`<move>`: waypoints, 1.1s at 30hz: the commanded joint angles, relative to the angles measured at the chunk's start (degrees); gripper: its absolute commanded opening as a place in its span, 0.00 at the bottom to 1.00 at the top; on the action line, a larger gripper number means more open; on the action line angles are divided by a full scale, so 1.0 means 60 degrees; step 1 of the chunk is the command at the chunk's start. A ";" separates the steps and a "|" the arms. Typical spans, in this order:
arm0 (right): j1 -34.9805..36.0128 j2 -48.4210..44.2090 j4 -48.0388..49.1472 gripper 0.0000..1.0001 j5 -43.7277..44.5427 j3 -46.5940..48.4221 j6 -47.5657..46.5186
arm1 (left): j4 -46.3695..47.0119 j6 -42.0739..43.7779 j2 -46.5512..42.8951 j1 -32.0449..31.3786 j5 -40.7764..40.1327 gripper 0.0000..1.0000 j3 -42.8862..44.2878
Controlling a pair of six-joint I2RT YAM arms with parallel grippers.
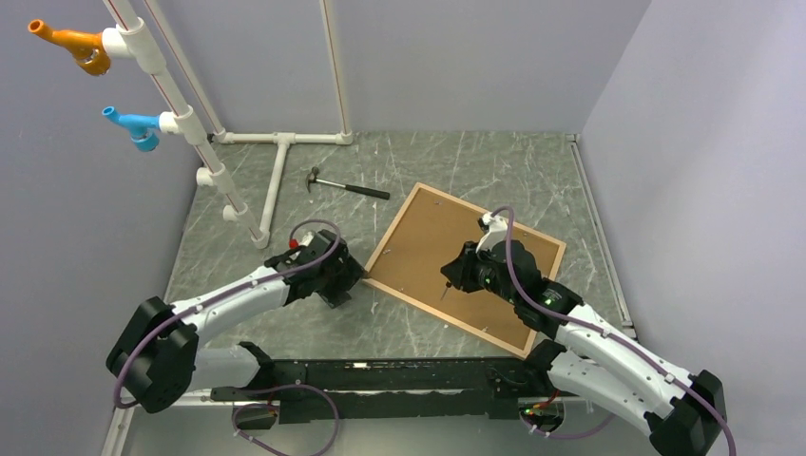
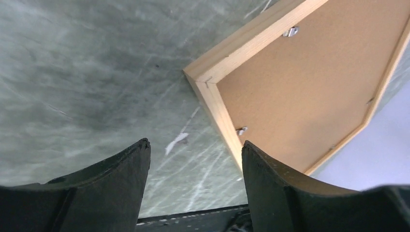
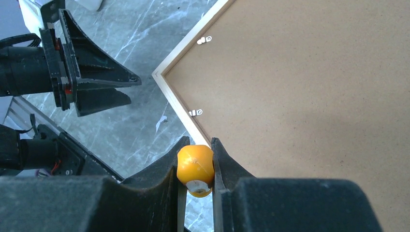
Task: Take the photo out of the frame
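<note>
The light wood frame (image 1: 392, 233) lies face down on the green table, turned diamond-wise. The photo's brown back (image 1: 428, 247) fills it; the printed side is hidden. Small metal tabs (image 2: 241, 130) on the frame's inner edge overlap the back. My left gripper (image 1: 352, 278) is open just left of the frame's near-left corner (image 2: 217, 104), with bare table between its fingers (image 2: 195, 145). My right gripper (image 1: 458, 271) hovers over the brown back (image 3: 300, 96), shut on the orange handle (image 3: 195, 164) of a screwdriver whose thin tip (image 1: 444, 288) points down near the frame's near-left edge.
A hammer (image 1: 347, 185) lies behind the frame's left corner. A white pipe structure (image 1: 280, 166) stands at the back left, carrying an orange fitting (image 1: 71, 45) and a blue one (image 1: 133, 125). A black rail (image 1: 380, 375) runs along the near edge.
</note>
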 commanded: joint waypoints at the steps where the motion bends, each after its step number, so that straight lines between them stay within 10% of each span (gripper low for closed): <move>1: -0.0022 -0.0216 0.0428 0.00 -0.0100 -0.0037 0.0066 | 0.1058 -0.2471 0.0311 -0.0439 0.0001 0.71 0.0001; 22: -0.0020 -0.0816 0.0173 0.00 0.0046 -0.0355 -0.0053 | 0.1004 -0.4919 0.3319 -0.0985 -0.0794 0.47 0.0839; 33: -0.0226 0.0625 0.1716 0.00 -0.1204 -0.0061 0.0191 | -0.1169 -0.1891 0.4047 -0.0801 -0.2527 0.18 0.2352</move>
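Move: The left hand, open and empty, has the picture frame's near edge, just beside its left corner, about 3 cm ahead, 5 cm to its right and 5 cm below; the corner itself is some 4 cm ahead and 3 cm right. Of the metal clips, the near-edge one lies about 1 cm ahead and 11 cm right, the left-edge one about 9 cm ahead and 8 cm right. From the right hand, that gripping spot is roughly 4 cm ahead, 15 cm left and 14 cm lower. The left hand swings about 5 cm to its right towards the frame's left corner and sinks some 4 cm on the way, the wrist turning about 15 degrees counter-clockwise, so that the open fingers come down astride the near edge, one outside the wood and one inside over the backboard. Then, as the hand eases forward to about 3 cm in all, the fingers close from wide open and pinch the wooden rim a few centimetres from the corner. ##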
